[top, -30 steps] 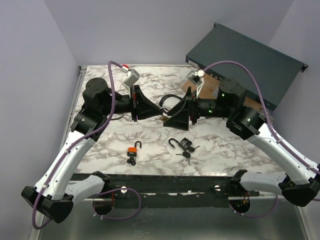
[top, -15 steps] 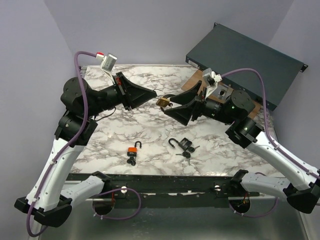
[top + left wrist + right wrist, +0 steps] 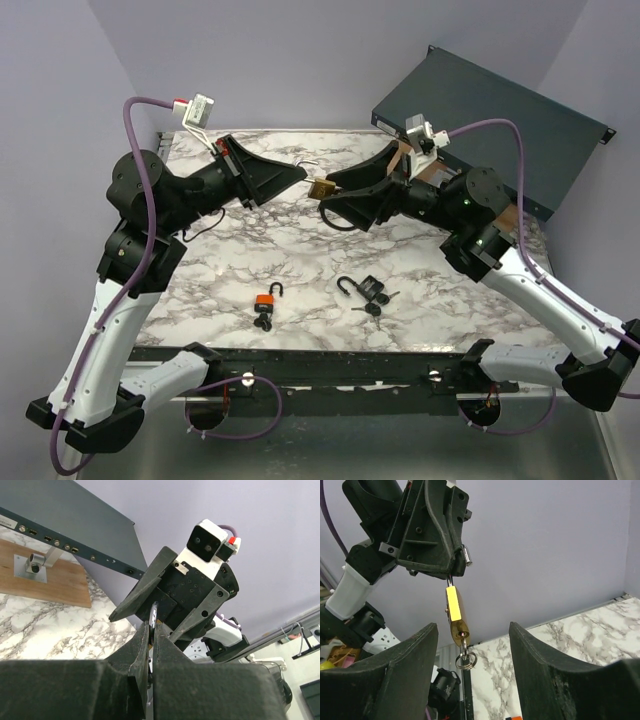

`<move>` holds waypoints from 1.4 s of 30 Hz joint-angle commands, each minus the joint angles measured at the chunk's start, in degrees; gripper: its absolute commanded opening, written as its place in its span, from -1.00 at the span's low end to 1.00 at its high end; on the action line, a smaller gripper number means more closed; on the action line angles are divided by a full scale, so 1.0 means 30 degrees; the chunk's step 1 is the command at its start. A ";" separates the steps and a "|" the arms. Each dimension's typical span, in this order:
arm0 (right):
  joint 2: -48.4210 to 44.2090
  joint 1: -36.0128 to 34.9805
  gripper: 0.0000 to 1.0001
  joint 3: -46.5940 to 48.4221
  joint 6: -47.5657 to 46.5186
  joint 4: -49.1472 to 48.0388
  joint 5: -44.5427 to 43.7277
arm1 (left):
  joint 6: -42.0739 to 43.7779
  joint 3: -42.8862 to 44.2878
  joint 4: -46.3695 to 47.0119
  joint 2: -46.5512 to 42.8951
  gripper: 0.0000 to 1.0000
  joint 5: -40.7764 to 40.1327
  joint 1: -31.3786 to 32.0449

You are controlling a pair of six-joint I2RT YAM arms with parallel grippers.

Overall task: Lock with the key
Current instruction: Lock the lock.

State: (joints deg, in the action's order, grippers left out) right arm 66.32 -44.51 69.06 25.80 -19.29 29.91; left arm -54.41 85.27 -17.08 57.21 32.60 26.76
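A brass padlock (image 3: 455, 612) hangs in the air above the table, held by its shackle (image 3: 154, 615). My left gripper (image 3: 303, 177) is shut on that shackle. A key (image 3: 463, 643) sits in the keyhole at the padlock's lower end, with a ring (image 3: 464, 660) dangling from it. My right gripper (image 3: 472, 630) is open, one finger on each side of the padlock's lower end and touching neither padlock nor key. In the top view the padlock (image 3: 322, 188) sits between the two gripper tips, with the right gripper (image 3: 327, 196) facing the left one.
On the marble table (image 3: 480, 300) lie an orange padlock (image 3: 266, 299) with keys (image 3: 263, 322) and a black open padlock (image 3: 366, 289) with keys (image 3: 375, 308). A dark network switch (image 3: 500, 120) rests on a wooden board (image 3: 400, 165) at the back right.
Both arms have risen from the table's middle, the left one carrying the brass padlock up. The right gripper's fingers have narrowed somewhat around the padlock's lower end.
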 commanded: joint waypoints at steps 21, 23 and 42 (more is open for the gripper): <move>0.0627 -0.0632 -0.18 0.0741 0.1132 -0.1482 0.0948 | -0.0817 0.0143 -0.0285 -0.0262 -1.00 -0.1422 0.0084; 0.0595 -0.0659 -0.24 0.0741 0.1133 -0.1466 0.0733 | -0.0819 0.0084 -0.0283 -0.0291 -1.00 -0.1422 0.0095; 0.1050 -0.0690 -0.74 0.1194 0.1201 -0.0773 0.0253 | -0.0799 -0.0391 -0.0005 -0.0434 -1.00 -0.1198 0.0102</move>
State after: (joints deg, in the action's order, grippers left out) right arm 69.14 -46.09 70.65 29.43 -21.71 31.31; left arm -56.60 84.33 -19.14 56.62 29.76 26.76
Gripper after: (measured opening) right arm 0.202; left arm 0.011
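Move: Hanging from the shackle pinched in the left fingers, the brass padlock body lies some 2 cm left and 1 cm back of the right hand point, roughly at its height, between the wide-open fingers. Its key ring hangs about 3 cm below the body's middle, and the shackle lies some 4 cm left, 1 cm ahead and 2 cm above the right hand. From the left hand the body is about 2 cm back, 3 cm right and 2 cm lower. Easing about 1.5 cm to the left towards the padlock body, first drifting back 1 cm or so and then recovering part of it, the right hand turns some 5 degrees counter-clockwise and narrows its open fingers until they flank the brass body closely. The left hand keeps its pinch on the shackle and stays nearly in place, settling about 1 cm. ##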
